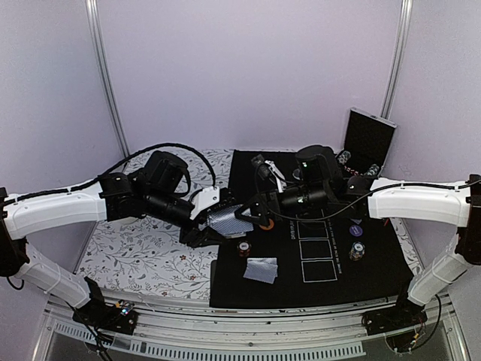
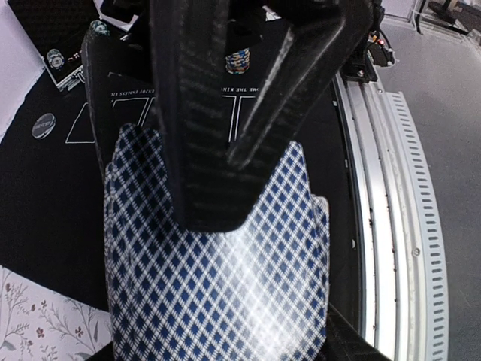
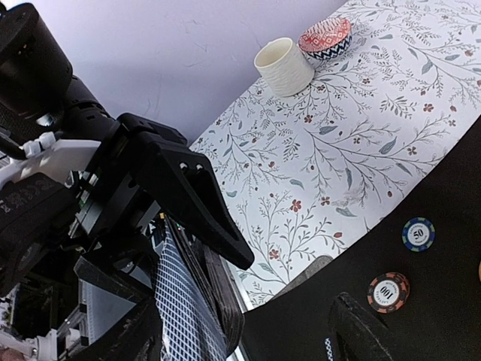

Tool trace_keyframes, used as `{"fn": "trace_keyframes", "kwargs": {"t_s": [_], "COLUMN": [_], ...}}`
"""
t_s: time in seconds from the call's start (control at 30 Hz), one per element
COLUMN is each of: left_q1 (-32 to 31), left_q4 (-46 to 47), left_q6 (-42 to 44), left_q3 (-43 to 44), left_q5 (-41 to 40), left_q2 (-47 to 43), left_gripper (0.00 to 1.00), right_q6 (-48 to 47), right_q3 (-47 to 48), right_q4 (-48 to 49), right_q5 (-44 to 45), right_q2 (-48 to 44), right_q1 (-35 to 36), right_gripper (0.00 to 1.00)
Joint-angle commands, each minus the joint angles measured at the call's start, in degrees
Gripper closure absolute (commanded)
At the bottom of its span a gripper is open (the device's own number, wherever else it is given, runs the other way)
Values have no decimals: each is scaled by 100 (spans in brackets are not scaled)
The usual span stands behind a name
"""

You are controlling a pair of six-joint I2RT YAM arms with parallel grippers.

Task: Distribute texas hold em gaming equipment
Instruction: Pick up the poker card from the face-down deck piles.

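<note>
My left gripper (image 1: 214, 226) is shut on a deck of blue-and-white checked playing cards (image 2: 225, 278), held above the left edge of the black mat (image 1: 301, 293). My right gripper (image 1: 252, 212) reaches in from the right with its jaws apart; one black finger (image 2: 210, 150) lies over the deck's top card. In the right wrist view the deck (image 3: 180, 320) shows its checked back at a steep slant between that gripper's spread fingers (image 3: 361, 331). Two cards (image 1: 261, 269) lie face down on the mat beside a chip stack (image 1: 244, 248). An orange disc (image 1: 264, 223), a purple disc (image 1: 356, 223) and more chips (image 1: 357, 250) also sit there.
An open black case (image 1: 368, 139) stands at the back right. A white cup (image 3: 283, 66) and a patterned bowl (image 3: 325, 37) sit on the floral cloth (image 1: 143, 256). Two loose chips (image 3: 418, 234) (image 3: 388, 292) lie on the mat. A metal rail (image 2: 391, 226) runs along the near edge.
</note>
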Motion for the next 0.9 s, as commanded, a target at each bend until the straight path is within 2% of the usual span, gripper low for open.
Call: {"fn": "trace_keyframes", "kwargs": {"t_s": [0.0,0.17,0.4,0.63,0.87], "left_q1": [19,20,15,20,15], "left_q4": [86,85,87,87,87], "left_q6": [43,37,43,51,59], "left_q3": [103,105,86,77,68], "left_q5": [-38,-52,-78,-104,-121], "left_q2": [43,33,-3,-9,-8], "left_gripper": [42,42,42,42,42], "right_q6": [50,97,168,173,160], "right_q3": [-124,-176,-129,-50,-12], "right_q4": [-27,-70,-23,-171,-470], "right_q5": [186,171,42,77,249], "right_q2": [-127,-208,-209,-203,-375], "right_q1": [41,41,56,108,131], "right_gripper": [27,38,68,78,79]}}
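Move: At the free right-hand end of the face-down deck, the right hand has one open finger on either side; the deck's middle lies about 4 cm to its left, 1 cm back and 1 cm lower. The left gripper grips the deck, whose middle is some 4 cm to its right, 1 cm ahead and 1 cm below. About 16 cm beneath the right hand stands the red chip stack, 1 cm left; the orange disc lies 8 cm ahead and 6 right, the dealt cards 7 back and 4 right. Closing from well open to nearly shut, the right fingers pinch the free end of the deck, one on the patterned backs and the other behind. The right hand dips about 1 cm as they close, then eases back towards the robot by roughly as much, barely turning. The left hand stays put and keeps its grip on the deck. ##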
